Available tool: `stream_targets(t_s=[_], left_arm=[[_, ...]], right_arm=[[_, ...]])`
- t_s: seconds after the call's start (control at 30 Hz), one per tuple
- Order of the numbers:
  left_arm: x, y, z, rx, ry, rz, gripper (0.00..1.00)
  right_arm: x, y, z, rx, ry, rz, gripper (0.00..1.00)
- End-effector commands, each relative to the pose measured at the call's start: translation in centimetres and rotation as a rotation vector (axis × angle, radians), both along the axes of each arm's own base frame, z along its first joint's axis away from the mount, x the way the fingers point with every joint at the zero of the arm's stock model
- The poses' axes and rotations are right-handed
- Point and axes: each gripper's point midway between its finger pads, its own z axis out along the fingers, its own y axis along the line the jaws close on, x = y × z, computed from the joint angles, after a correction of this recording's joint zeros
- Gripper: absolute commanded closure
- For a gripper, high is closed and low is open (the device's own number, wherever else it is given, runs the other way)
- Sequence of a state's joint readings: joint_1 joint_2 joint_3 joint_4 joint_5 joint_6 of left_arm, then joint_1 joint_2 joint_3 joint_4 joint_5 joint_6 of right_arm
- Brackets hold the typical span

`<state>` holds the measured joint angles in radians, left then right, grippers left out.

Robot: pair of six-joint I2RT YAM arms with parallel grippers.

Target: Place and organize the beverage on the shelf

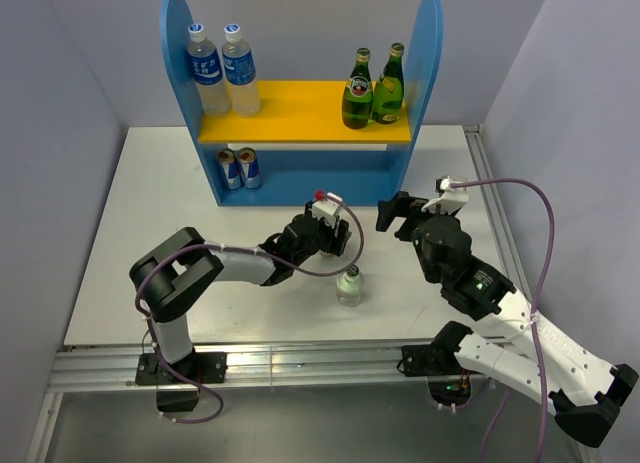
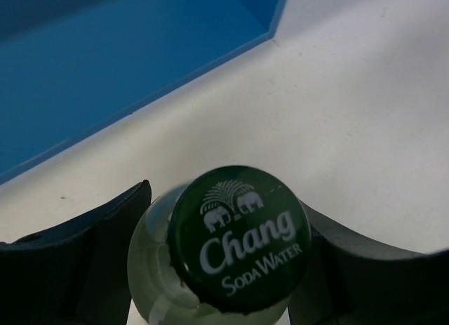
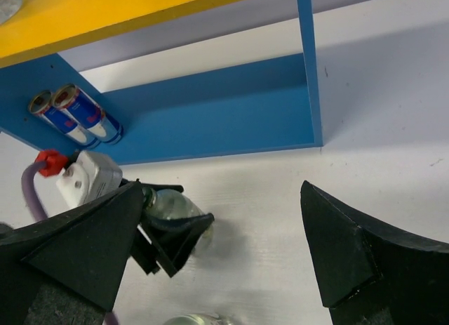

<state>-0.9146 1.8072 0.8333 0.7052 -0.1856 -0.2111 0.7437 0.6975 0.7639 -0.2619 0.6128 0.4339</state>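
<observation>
The shelf (image 1: pixel 433 53) stands at the back of the table, with its yellow upper board (image 1: pixel 300 108) and blue base (image 3: pixel 210 128). My left gripper (image 2: pixel 231 269) is shut on the body of a clear glass soda bottle with a dark green Chang cap (image 2: pixel 238 234), in front of the shelf's base. The right wrist view shows this bottle (image 3: pixel 175 211) tilted in the left fingers (image 3: pixel 175 244), low over the table. In the top view the left gripper (image 1: pixel 328 235) hides it. A second clear bottle (image 1: pixel 349 286) stands on the table just in front. My right gripper (image 1: pixel 402 215) is open and empty.
On the yellow board stand two water bottles (image 1: pixel 222 68) at the left and two green glass bottles (image 1: pixel 372 85) at the right. Two blue and silver cans (image 1: pixel 239 168) stand at the left of the lower level, also in the right wrist view (image 3: pixel 74 116).
</observation>
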Motion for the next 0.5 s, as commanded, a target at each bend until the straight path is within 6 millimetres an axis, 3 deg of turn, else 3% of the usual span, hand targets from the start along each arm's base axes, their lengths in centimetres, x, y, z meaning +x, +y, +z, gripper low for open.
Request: stream_targets(t_s=[0.0, 0.3, 0.37, 0.4, 0.47], left_arm=[[4.2, -0.1, 9.3, -0.133, -0.165, 0.096, 1.00], [11.4, 0.4, 12.4, -0.216, -0.207, 0.198, 1.00], [13.0, 0.9, 12.0, -0.222, -0.205, 0.223, 1.00], [13.8, 0.8, 12.7, -0.236, -0.219, 0.232, 1.00], [15.2, 1.0, 11.4, -0.223, -0.204, 0.250, 1.00]], right_arm=[[0.3, 0.1, 0.4, 0.023, -0.023, -0.010, 0.00], [0.2, -0.1, 0.5, 0.028, -0.031, -0.016, 0.00], [0.2, -0.1, 0.4, 0.027, -0.031, -0.017, 0.00], [0.2, -0.1, 0.4, 0.027, -0.031, -0.017, 0.00], [0.3, -0.1, 0.4, 0.025, -0.031, -0.019, 0.00]])
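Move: Held in the left hand, the green-capped soda bottle is bound for the open floor of the blue lower shelf, roughly 17 cm ahead and 6 cm to the left, about 8 cm lower. The two cans stand some 18 cm ahead and 25 cm left, the foot of the shelf's right side panel about 17 cm ahead and 16 cm right, the other soda bottle 12 cm back and 5 cm right. From the right hand that shelf floor lies about 23 cm ahead, 24 cm left and 26 cm down. Sweeping forward about 12 cm with the soda bottle still pinched between its fingers, the left hand heads for the front of the blue lower shelf, below the yellow board. It gathers speed and rises some 4 cm on the way, mostly mid-stroke, while the wrist swings about 12 degrees counter-clockwise, bringing the fingers nearer to straight ahead. ##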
